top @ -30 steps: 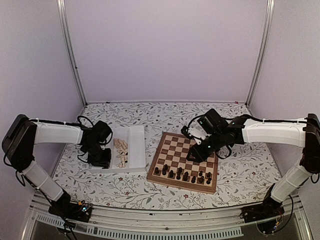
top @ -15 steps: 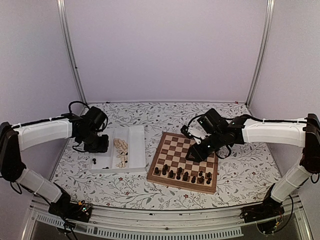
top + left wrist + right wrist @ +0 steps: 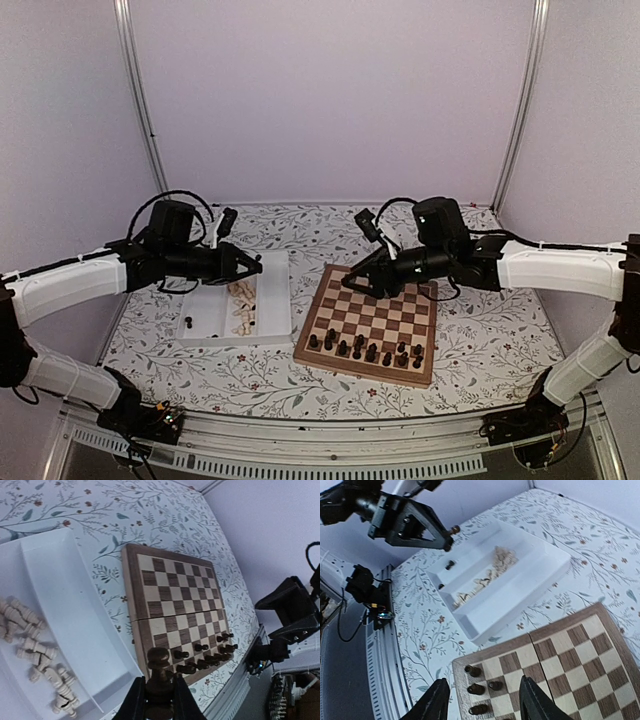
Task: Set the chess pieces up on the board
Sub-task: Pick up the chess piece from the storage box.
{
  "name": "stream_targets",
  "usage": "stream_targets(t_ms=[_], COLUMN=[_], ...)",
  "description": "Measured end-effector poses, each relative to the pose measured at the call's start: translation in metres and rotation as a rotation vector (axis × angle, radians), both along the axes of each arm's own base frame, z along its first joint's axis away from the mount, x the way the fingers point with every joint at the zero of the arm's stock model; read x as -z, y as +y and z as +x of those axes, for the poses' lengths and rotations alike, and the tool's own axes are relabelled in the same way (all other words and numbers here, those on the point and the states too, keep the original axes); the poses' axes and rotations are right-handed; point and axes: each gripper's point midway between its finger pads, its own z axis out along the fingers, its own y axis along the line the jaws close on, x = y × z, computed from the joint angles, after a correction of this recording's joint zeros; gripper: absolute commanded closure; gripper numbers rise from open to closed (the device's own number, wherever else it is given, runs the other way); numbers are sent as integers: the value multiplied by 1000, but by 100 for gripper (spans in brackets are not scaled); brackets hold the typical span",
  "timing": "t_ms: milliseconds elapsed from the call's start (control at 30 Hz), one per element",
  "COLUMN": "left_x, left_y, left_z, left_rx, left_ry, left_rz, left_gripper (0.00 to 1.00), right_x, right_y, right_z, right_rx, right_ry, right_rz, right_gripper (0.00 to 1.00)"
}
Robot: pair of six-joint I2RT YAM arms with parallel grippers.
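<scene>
My left gripper (image 3: 254,268) hovers over the white tray (image 3: 275,300), shut on a dark chess piece (image 3: 160,667) that stands upright between its fingers (image 3: 136,700). The board (image 3: 372,310) lies to its right, with several dark chess pieces (image 3: 365,350) on its two near rows. My right gripper (image 3: 358,283) hangs above the board's far left part, open and holding nothing. In the right wrist view the right gripper (image 3: 481,692) looks down on dark pieces (image 3: 476,680) at the board's corner. Pale chess pieces (image 3: 240,305) lie heaped in the tray.
A dark piece (image 3: 188,322) lies in the tray's left compartment; the right wrist view shows two there (image 3: 450,564). The tray sits just left of the board on the flowered tablecloth (image 3: 480,340). Purple walls close in the back and sides.
My left gripper rose out of the tray's left compartment and swung right with the dark piece in it. My right gripper lifted off the board, moved back and left, and opened wider.
</scene>
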Motion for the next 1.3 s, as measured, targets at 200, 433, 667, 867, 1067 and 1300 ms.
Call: stream_targets(t_ms=[200, 433, 667, 867, 1067, 1300], left_x=[-42, -66, -67, -60, -57, -55], left_y=[-51, -86, -102, -104, -108, -115], left_z=[-20, -49, -71, -78, -85, -99], left_rx=[230, 411, 523, 577, 625, 684], left_ry=[-66, -68, -83, -117, -133, -136], left_rz=[-247, -393, -402, -360, -343, -333], left_gripper=[87, 88, 88, 88, 87, 87], right_x=[-22, -45, -64, -73, -65, -58], right_y=[26, 42, 48, 52, 58, 64], right_z=[-18, -34, -34, -47, -54, -56], right_rx=[-169, -257, -271, -359, -418, -441], right_ry=[-64, -227, -271, -186, -91, -27], right_rz=[176, 261, 306, 367, 379, 382], right_gripper=[49, 49, 50, 50, 51, 59])
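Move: Out at about 20 cm to the right of the left hand, some 5 cm nearer the base and roughly level, wait the right gripper's open fingers. The dark chess piece already in the left fingers lies about 19 cm left of the right hand and 4 cm ahead. The light pieces in the storage box are 3 cm ahead, 3 cm left and 17 cm below the left hand; the chessboard's middle is about 3 cm ahead, 5 cm right and 17 cm below the right. Bringing the dark piece across for a handover, the left hand keeps its grip and travels some 16 cm right, back and a little up, swinging its fingers clockwise and levelling them. The right hand comes to meet it, about 6 cm each left, up and back, turning counter-clockwise as its fingertips lift; its open fingers stop around the protruding piece without plainly closing. ##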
